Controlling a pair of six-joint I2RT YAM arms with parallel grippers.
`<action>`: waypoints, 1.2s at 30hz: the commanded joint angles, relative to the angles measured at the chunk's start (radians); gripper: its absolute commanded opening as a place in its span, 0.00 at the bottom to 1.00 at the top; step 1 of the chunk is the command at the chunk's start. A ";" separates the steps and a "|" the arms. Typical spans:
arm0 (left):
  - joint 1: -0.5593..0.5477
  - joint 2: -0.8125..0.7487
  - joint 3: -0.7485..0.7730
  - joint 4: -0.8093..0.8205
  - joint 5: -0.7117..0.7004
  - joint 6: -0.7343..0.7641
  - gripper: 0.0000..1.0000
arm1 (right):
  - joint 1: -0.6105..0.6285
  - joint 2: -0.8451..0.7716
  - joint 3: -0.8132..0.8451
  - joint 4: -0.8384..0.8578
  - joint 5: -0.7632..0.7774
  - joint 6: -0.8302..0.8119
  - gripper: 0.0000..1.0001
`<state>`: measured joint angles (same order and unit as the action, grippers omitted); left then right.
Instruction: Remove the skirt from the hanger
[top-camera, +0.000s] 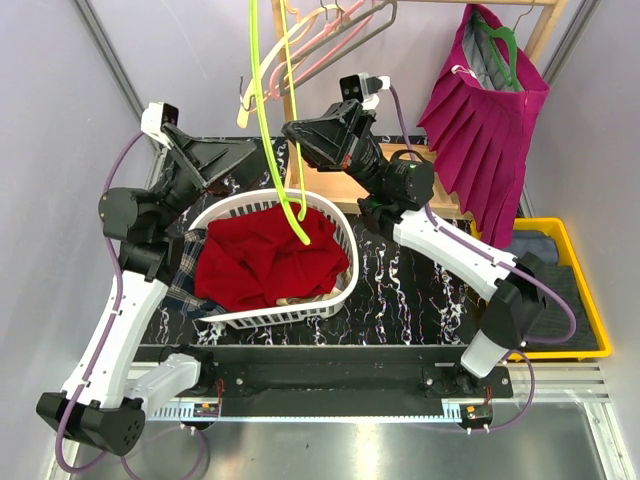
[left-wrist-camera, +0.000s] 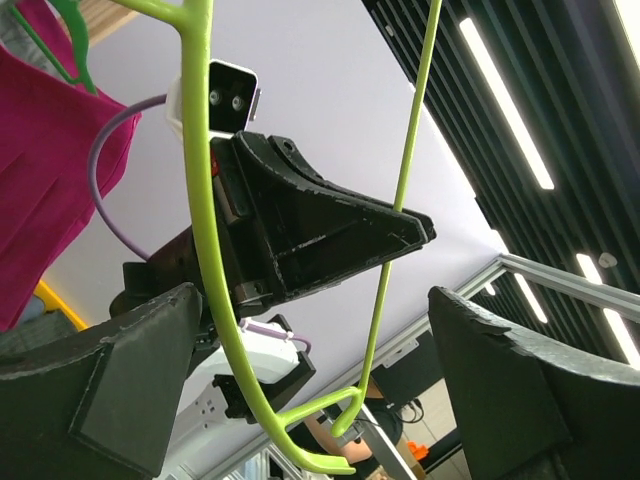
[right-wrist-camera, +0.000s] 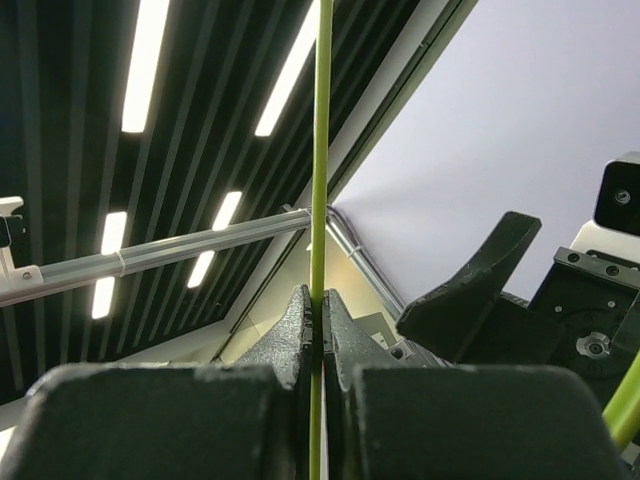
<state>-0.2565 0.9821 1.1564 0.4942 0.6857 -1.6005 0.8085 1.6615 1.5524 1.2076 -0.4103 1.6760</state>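
A bare lime-green hanger (top-camera: 262, 100) hangs over the white basket (top-camera: 345, 275), its lower end high above the red skirt (top-camera: 265, 255) that lies crumpled inside. My right gripper (top-camera: 290, 132) is shut on one thin rod of the hanger (right-wrist-camera: 320, 150), which runs straight up between its jaws (right-wrist-camera: 320, 305). My left gripper (top-camera: 255, 155) is open. In the left wrist view the hanger's curved end (left-wrist-camera: 205, 250) hangs between the wide-apart fingers (left-wrist-camera: 315, 380) without touching either. No cloth is on the hanger.
A magenta pleated skirt (top-camera: 490, 130) hangs on a dark green hanger at the right of the rack. Pink and cream hangers (top-camera: 330, 30) hang on the rail behind. A plaid cloth (top-camera: 185, 275) lies left of the basket. A yellow tray (top-camera: 570, 280) sits at the right.
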 joint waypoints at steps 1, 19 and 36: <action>-0.006 -0.023 0.000 0.063 -0.012 -0.030 0.95 | 0.000 0.003 0.048 0.070 0.004 0.008 0.00; -0.009 -0.034 -0.034 0.060 -0.009 -0.018 0.95 | 0.058 0.224 0.328 0.061 -0.007 0.074 0.00; 0.060 -0.105 0.118 0.110 0.074 0.074 0.21 | -0.074 -0.173 -0.227 -0.106 -0.120 -0.137 0.00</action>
<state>-0.2085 0.9237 1.1908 0.5327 0.7277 -1.6199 0.7860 1.6436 1.4120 1.1755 -0.4751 1.6615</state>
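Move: The hanger's thick yellow-green arm, now bare, hangs about 4 cm to the right of the open left fingers, 1 cm ahead and 2 cm higher. The basket with the red skirt lies 45 cm or so below them, some 4 cm ahead and 2 cm left. The empty rail hangers are roughly 20 cm ahead, 6 cm right and 5 cm up. From the right fingers, shut on the thin bar, the left gripper is about 6 cm left, 2 cm back and 5 cm down, the thick arm 2 cm left, 1 cm back and 3 cm down. Leftward, the right hand carries the hanger about 4.5 cm towards the waiting left gripper, keeping its pinch on the thin bar, then comes partway back right and sinks some 5 cm. The left fingers close around the thick arm and pinch it, and that hand draws back and rises a few centimetres with it. ##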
